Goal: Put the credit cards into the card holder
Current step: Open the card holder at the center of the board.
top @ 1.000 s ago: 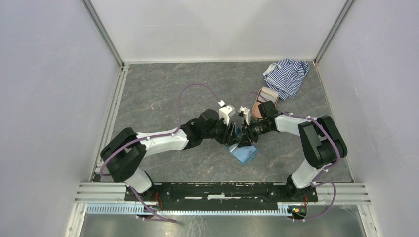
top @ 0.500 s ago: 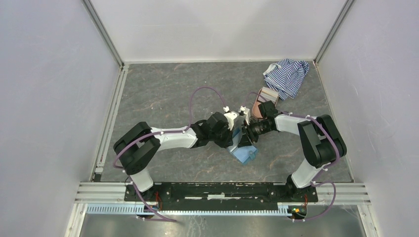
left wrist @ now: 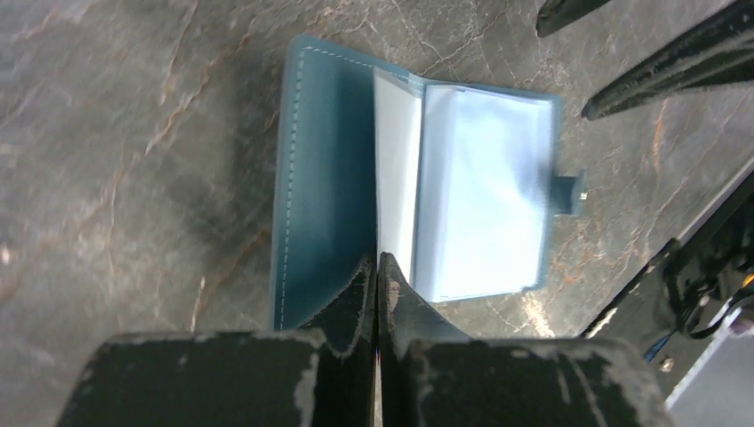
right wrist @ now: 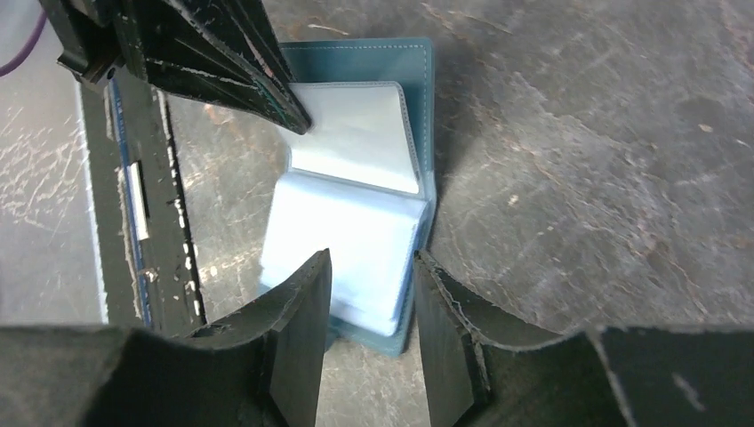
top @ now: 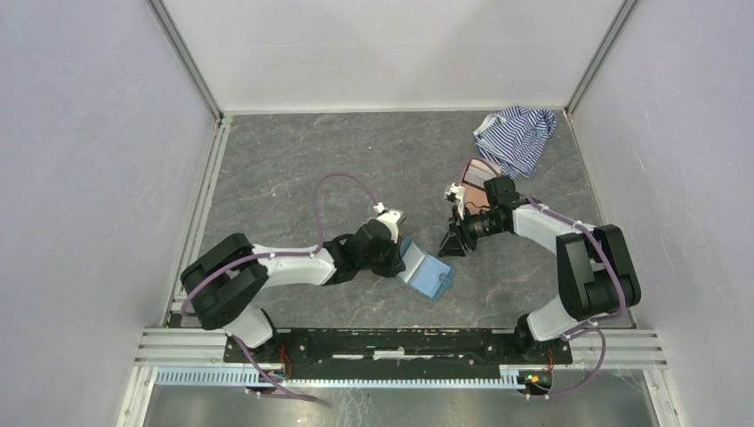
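Observation:
The card holder (top: 427, 272) lies open on the grey table, teal cover (left wrist: 324, 178) to one side and pale blue sleeves (left wrist: 480, 196) spread out. My left gripper (top: 397, 256) is shut, its tips (left wrist: 375, 263) pinching the near edge of an upright inner leaf (left wrist: 396, 151). That same left fingertip (right wrist: 298, 120) shows at the sleeve's corner in the right wrist view. My right gripper (top: 452, 243) hangs open just right of the holder, and its gap (right wrist: 369, 271) frames the sleeves (right wrist: 356, 222) below without touching them. No credit cards show in any view.
A blue-white striped cloth (top: 516, 138) lies at the back right. A pink case (top: 474, 189) sits just behind my right wrist. The metal rail (top: 400, 342) runs along the near edge, close to the holder.
My left gripper closed on the holder's leaf and drew back left. The right gripper moved slightly up and to the right. The holder now lies spread open and a little further left.

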Robot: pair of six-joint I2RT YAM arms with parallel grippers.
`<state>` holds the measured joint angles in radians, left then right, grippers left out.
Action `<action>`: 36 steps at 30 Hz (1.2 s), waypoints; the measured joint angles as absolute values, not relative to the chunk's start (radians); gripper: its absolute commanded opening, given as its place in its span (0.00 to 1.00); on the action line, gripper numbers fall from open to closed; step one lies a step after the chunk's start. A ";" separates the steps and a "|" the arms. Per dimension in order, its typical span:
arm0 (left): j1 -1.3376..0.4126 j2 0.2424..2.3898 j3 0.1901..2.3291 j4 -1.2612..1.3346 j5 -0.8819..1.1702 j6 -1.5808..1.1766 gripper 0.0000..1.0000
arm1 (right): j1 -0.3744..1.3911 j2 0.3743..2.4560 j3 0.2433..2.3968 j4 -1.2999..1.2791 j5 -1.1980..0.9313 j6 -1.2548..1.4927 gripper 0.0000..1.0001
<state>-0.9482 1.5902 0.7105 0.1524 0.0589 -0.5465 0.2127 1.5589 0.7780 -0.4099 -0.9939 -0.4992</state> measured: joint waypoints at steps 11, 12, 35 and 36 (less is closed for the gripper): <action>-1.149 1.498 0.663 0.142 -0.319 -0.843 0.02 | 0.239 1.571 0.785 -0.533 -1.061 -0.619 0.48; -1.159 1.502 0.667 0.136 -0.342 -0.868 0.02 | 0.253 1.569 0.784 -0.530 -1.048 -0.619 0.50; -1.176 1.510 0.573 0.246 -0.386 -1.163 0.02 | 0.584 1.424 0.645 -0.210 -0.451 -0.491 0.67; -1.176 1.507 0.567 0.251 -0.384 -1.170 0.02 | 0.589 1.425 0.641 -0.206 -0.437 -0.492 0.67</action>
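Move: The left gripper is already shut on the near-left corner of the card holder's white leaf; the pocket stack lies about 7 cm to its right, 1 cm back and 2 cm below, the clasp some 10 cm right and 3 cm back. From the half-open right gripper, the pocket stack is about 6 cm back, 4 cm left and 5 cm below; the clasp lies 7 cm back and 1 cm left, the leaf 4 cm back and 8 cm left. Keep the left gripper shut on the leaf's near corner and swing the wrist about 30 degrees counter-clockwise while drawing back some 3 cm, to turn the open holder. Bring the right gripper back about 3 cm first, then down some 4 cm and slightly left over the pocket stack, tipping its fingers more steeply down and opening them wider to straddle the stack's far edge. ##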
